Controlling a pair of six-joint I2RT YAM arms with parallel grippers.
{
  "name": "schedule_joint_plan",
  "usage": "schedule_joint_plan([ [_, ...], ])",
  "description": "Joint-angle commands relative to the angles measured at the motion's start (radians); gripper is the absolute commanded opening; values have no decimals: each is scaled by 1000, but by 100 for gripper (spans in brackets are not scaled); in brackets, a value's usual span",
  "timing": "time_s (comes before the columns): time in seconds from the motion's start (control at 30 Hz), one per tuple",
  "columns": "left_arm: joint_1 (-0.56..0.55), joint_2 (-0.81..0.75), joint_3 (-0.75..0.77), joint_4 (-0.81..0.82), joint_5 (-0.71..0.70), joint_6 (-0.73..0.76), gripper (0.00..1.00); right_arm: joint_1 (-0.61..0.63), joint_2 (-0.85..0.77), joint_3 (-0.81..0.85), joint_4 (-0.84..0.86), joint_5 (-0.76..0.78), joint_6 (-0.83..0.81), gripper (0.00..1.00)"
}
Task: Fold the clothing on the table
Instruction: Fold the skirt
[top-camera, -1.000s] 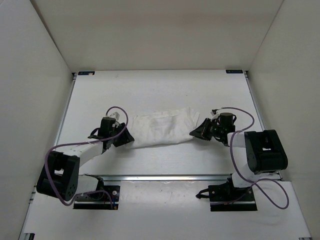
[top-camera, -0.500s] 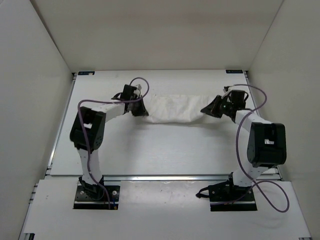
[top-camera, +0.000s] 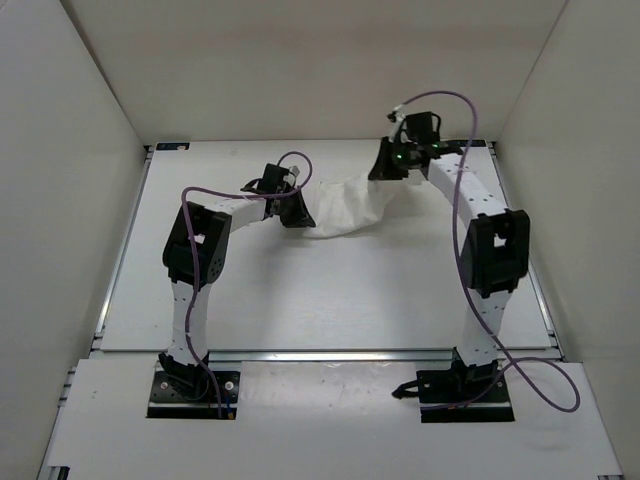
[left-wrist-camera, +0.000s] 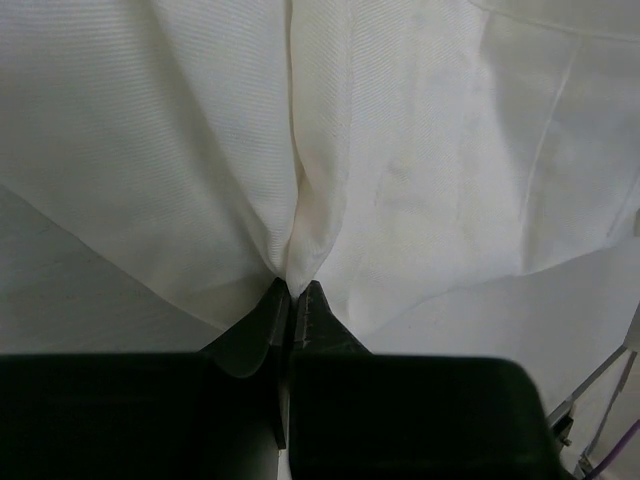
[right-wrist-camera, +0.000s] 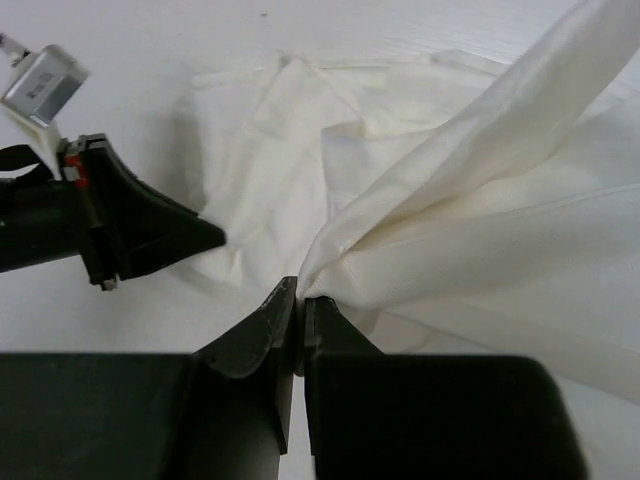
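Observation:
The white clothing (top-camera: 345, 202) hangs bunched between my two grippers over the far half of the table (top-camera: 300, 300). My left gripper (top-camera: 303, 213) is shut on its left end; in the left wrist view the cloth (left-wrist-camera: 330, 140) fans out from the pinched tips (left-wrist-camera: 292, 290). My right gripper (top-camera: 384, 165) is shut on the right end and held higher, near the back edge. In the right wrist view the fabric (right-wrist-camera: 480, 220) gathers into the closed tips (right-wrist-camera: 300, 295), and the left gripper (right-wrist-camera: 120, 225) shows black at the left.
White walls (top-camera: 90, 120) enclose the table on three sides. Black corner brackets (top-camera: 172, 147) mark the far corners. A silver rail (top-camera: 330, 354) runs along the near edge, with both arm bases (top-camera: 190, 388) in front of it. Purple cables (top-camera: 440, 100) loop off both wrists.
Both arms carried the clothing from mid-table toward the back. The right gripper then rose and swung left toward the back edge, bunching the cloth. The left gripper closed on the cloth.

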Motion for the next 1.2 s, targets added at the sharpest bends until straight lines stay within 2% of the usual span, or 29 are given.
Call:
schedule_joint_plan([
  [0.0,8,-9,13,32,50,-20,0,120,83,200,-150,76,-82,0],
  [0.13,11,-12,-10,61,62,-40,0,234,171,289,-161,62,-55,0],
  [0.33,22,-32,-45,94,64,-58,0,326,284,279,-144,7,6,0],
  [0.53,37,-70,-111,135,78,-83,1,335,359,242,-89,-54,49,0],
  [0.57,38,-75,-120,135,90,-78,4,331,369,243,-87,-62,48,0],
  [0.63,55,-107,-163,163,101,-101,27,326,386,260,-101,-77,43,0],
  [0.73,80,-148,-223,216,124,-133,42,325,409,278,-116,-129,26,5],
  [0.8,89,-175,-263,233,137,-147,47,331,390,286,-98,-153,14,20],
  [0.83,97,-185,-272,253,144,-156,49,337,375,285,-83,-166,8,23],
  [1.03,130,-260,-386,333,177,-196,55,387,243,321,-95,-188,-23,33],
  [1.17,158,-357,-479,383,187,-225,58,389,81,181,-26,-242,-17,35],
])
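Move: Some 17 cm to the right hand's left, 5 cm nearer the bases and 15 cm lower is the skirt's left end, its near corner pinched in the left fingers. The skirt's lying middle is about 9 cm left of the right hand, a centimetre or so back and 16 cm below. From the left hand, the skirt's raised right side, in the right fingers, is some 17 cm right, 5 cm ahead and 15 cm up. Swinging left about 17 cm, the right hand carries the skirt's right side over towards its left end, sinking some 11 cm and easing back, turning about 20 degrees counter-clockwise, while the left fingers keep their pinch. Left then right fingers open and let go; the left hand backs off about 5 cm to the left and 4 cm back, the right rises a little, still going left. ##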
